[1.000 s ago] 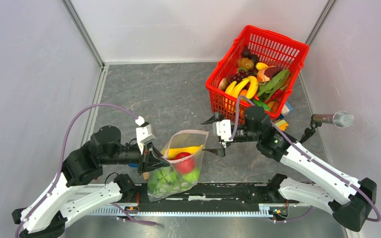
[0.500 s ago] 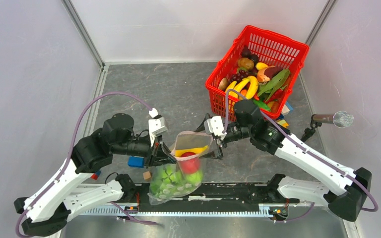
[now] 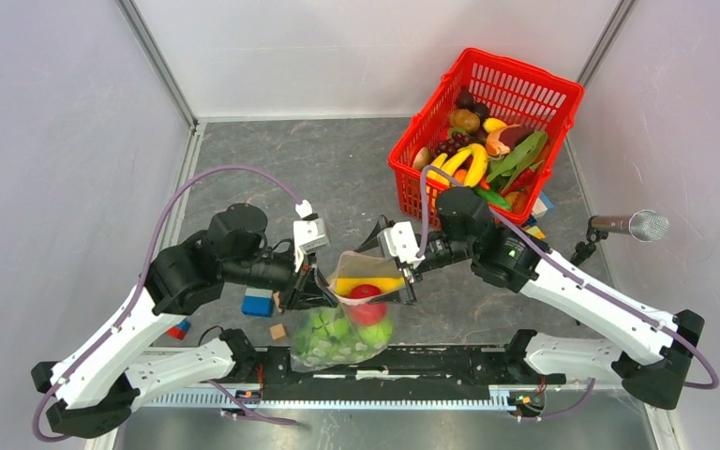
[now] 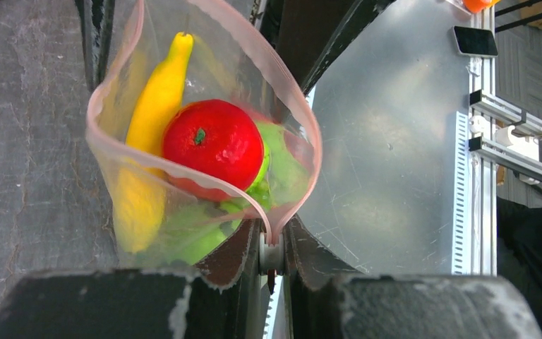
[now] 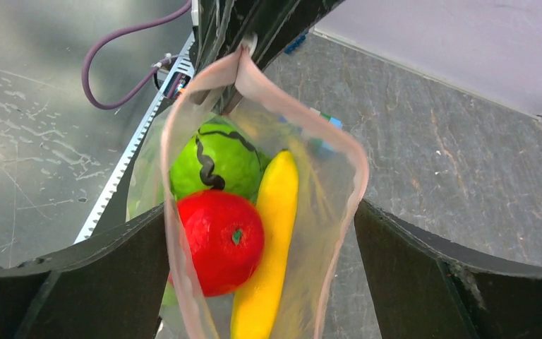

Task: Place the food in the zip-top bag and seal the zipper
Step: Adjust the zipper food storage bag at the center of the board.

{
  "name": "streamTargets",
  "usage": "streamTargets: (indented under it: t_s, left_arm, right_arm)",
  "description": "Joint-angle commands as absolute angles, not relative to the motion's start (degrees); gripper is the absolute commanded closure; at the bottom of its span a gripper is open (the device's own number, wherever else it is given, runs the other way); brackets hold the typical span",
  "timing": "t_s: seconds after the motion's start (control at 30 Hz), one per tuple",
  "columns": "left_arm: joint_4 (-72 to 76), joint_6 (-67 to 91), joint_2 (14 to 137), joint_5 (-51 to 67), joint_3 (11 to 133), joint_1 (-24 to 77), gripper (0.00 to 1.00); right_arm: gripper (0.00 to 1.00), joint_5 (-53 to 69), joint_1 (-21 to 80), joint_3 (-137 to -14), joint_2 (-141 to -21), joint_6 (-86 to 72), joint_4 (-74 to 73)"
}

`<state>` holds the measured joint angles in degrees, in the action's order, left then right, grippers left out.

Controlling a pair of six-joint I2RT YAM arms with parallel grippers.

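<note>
The zip-top bag (image 3: 349, 328) hangs open-mouthed between my two grippers. Its food shows through: a red apple (image 5: 219, 240), a yellow banana (image 5: 272, 233) and a green round fruit (image 5: 215, 162) with a black stripe. My left gripper (image 4: 274, 244) is shut on the left end of the pink zipper (image 4: 303, 113), seen from above at the left gripper (image 3: 322, 292). My right gripper (image 3: 392, 270) is open. Its fingers (image 5: 77, 282) stand on either side of the bag's right end, apart from the plastic. The pink strip (image 5: 353, 169) loops between them, unsealed.
A red mesh basket (image 3: 562, 94) full of toy produce stands at the back right. A blue block (image 3: 257, 302), a small wooden cube (image 3: 278, 331) and a small red piece (image 3: 179, 329) lie left of the bag. A microphone (image 3: 633, 225) is at the right.
The left gripper has carried the bag slightly to the right. The right gripper has moved left until its open fingers straddle the bag's right end. The mouth has narrowed.
</note>
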<state>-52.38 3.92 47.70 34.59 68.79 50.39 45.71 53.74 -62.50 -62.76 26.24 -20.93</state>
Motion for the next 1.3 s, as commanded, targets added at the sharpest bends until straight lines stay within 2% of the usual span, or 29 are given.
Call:
streamTargets:
  t_s: [0.0,0.27,0.53,0.63,0.73,0.93,1.03,1.1,1.27]
  left_arm:
    - [-53.6,0.2,48.3,35.3,72.3,50.5,0.98]
    - [-54.6,-1.3,48.9,34.4,73.1,50.5,0.98]
    - [-54.6,-2.2,49.9,33.5,74.0,50.5,0.98]
    - [-55.7,-2.7,49.3,32.4,74.2,50.5,0.98]
    - [-57.3,-3.4,48.4,30.9,74.3,50.5,0.98]
    - [-58.4,-4.1,47.5,29.4,73.6,50.5,0.98]
    - [-58.4,-4.2,47.2,28.6,73.6,50.5,0.98]
    - [-58.4,-4.6,46.6,28.2,73.2,50.5,0.98]
    - [-58.3,-4.8,45.8,25.6,72.6,50.5,0.97]
  right_arm:
    - [0.02,44.5,54.5,-66.0,-62.2,25.9,-18.5]
    - [0.02,48.3,56.8,-68.2,-65.0,25.2,-18.6]
    - [0.02,43.8,61.0,-69.0,-69.0,24.1,-17.1]
    - [0.06,41.8,61.0,-67.6,-68.9,23.2,-15.3]
    - [0.16,37.7,61.0,-65.7,-68.2,21.8,-12.8]
    - [0.55,37.7,61.1,-63.9,-68.3,19.8,-10.8]
    - [0.68,37.9,61.0,-63.4,-68.6,19.1,-10.5]
    - [0.72,37.9,61.0,-62.8,-68.5,19.0,-10.2]
    - [1.00,37.6,61.0,-61.0,-67.6,16.6,-7.3]
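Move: The bag's open zipper mouth is already between my right hand's spread fingers, its middle about 2 cm to the left, 1 cm back and 1 cm below the hand point. Inside, the banana lies some 6 cm below that hand and 1 cm back, and the red fruit about 4 cm back and 7 cm below. My left hand still pinches one corner of the mouth, whose middle is roughly 4 cm to its right and 4 cm ahead. I bring my open right hand about 4 cm left along the bag mouth towards my left fingers, rising and drawing back a little, then dipping and easing forward again before the fingers close almost fully, pinching both zipper lips together. Meanwhile my left hand keeps its pinch on the corner and shifts some 2.5 cm left, sinking slightly. ##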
